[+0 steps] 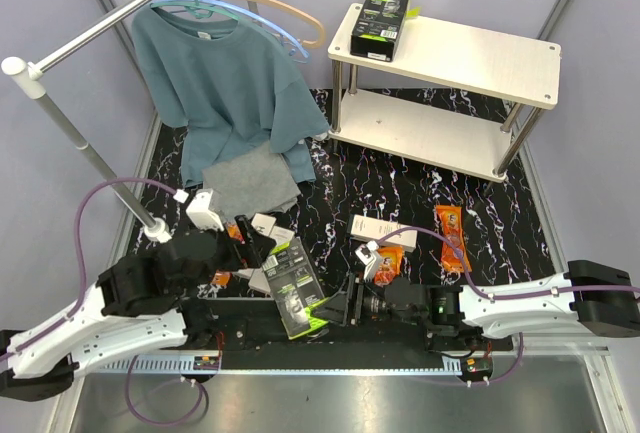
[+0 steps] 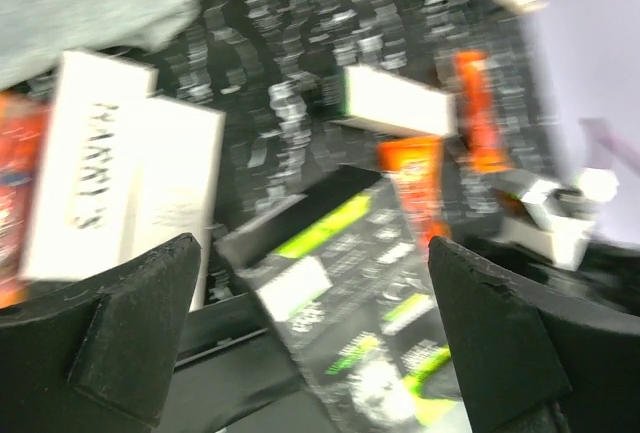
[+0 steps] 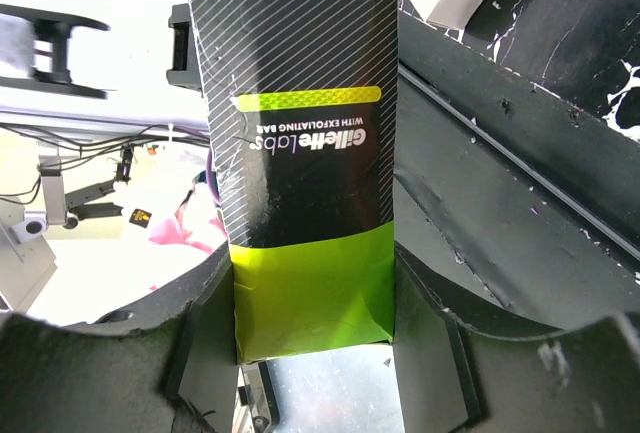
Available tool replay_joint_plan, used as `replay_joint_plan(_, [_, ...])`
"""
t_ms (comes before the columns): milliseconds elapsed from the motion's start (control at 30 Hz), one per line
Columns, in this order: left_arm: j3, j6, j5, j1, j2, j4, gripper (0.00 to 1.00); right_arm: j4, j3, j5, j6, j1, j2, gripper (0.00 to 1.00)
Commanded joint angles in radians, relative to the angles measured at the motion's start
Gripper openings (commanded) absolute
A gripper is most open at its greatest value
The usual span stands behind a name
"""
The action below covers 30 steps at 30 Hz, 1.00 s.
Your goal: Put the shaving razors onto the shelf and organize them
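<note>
My right gripper (image 1: pixel 335 305) (image 3: pixel 312 343) is shut on the lime-green end of a black-and-green razor box (image 1: pixel 293 288) (image 3: pixel 300 153), which is tilted at the near table edge. My left gripper (image 1: pixel 262 250) (image 2: pixel 315 323) is open, and the same box (image 2: pixel 370 323) lies between and below its wide-apart fingers without touching them. Another black-and-green box (image 1: pixel 385 18) stands on the top board of the shelf (image 1: pixel 480 58). White HARRY'S boxes (image 1: pixel 383 230) (image 2: pixel 90 168) and orange blister packs (image 1: pixel 452 238) (image 1: pixel 388 263) lie on the black mat.
A metal clothes rail (image 1: pixel 70 43) with a teal T-shirt (image 1: pixel 225 83) on hangers stands at the back left. A folded grey cloth (image 1: pixel 250 181) lies in front of it. A metal rail (image 1: pixel 330 361) runs along the near edge between the arm bases.
</note>
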Motion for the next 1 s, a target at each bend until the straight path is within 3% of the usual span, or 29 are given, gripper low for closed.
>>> replay_joint_plan(0, [0.082,-0.045,-0.152,0.0,0.116,-0.187,0.99,0.107,0.065,0.01,-0.015,0.006,-0.027,0.06])
replay_joint_plan(200, [0.159,-0.284,-0.287,0.0,0.208,-0.438,0.99,0.084,0.062,0.02,-0.02,0.005,-0.058,0.05])
replay_joint_plan(400, [0.202,-0.395,-0.344,0.0,0.25,-0.618,0.99,-0.031,0.103,0.055,-0.037,0.005,-0.102,0.05])
replay_joint_plan(767, [0.166,-0.39,-0.326,0.0,0.187,-0.613,0.99,-0.569,0.52,0.365,-0.153,0.0,-0.17,0.04])
replay_joint_plan(967, [0.137,-0.351,-0.3,0.0,0.191,-0.558,0.99,-0.747,0.825,0.324,-0.283,-0.078,-0.066,0.04])
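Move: Ahead of the right hand, which holds the black-and-green razor box by its green end, the shelf's top board lies about 48 cm forward, 19 cm right and 15 cm up. The razor box already there stands some 50 cm ahead and 7 cm right, 18 cm up. Near the lift, an orange razor packet lies 9 cm ahead and 10 cm right, 9 cm below. From the left hand the top board is about 38 cm ahead, 36 cm right and 5 cm higher. Holding nearly still at first, the right hand then speeds upward some 18 cm and about 6 cm forward, towards the shelf, turning roughly 15 degrees clockwise and rolling a little while it keeps its grip on the box's green end. The left hand, already free and wide open, draws about 8 cm left away from the box, dips slightly and swings counter-clockwise. ##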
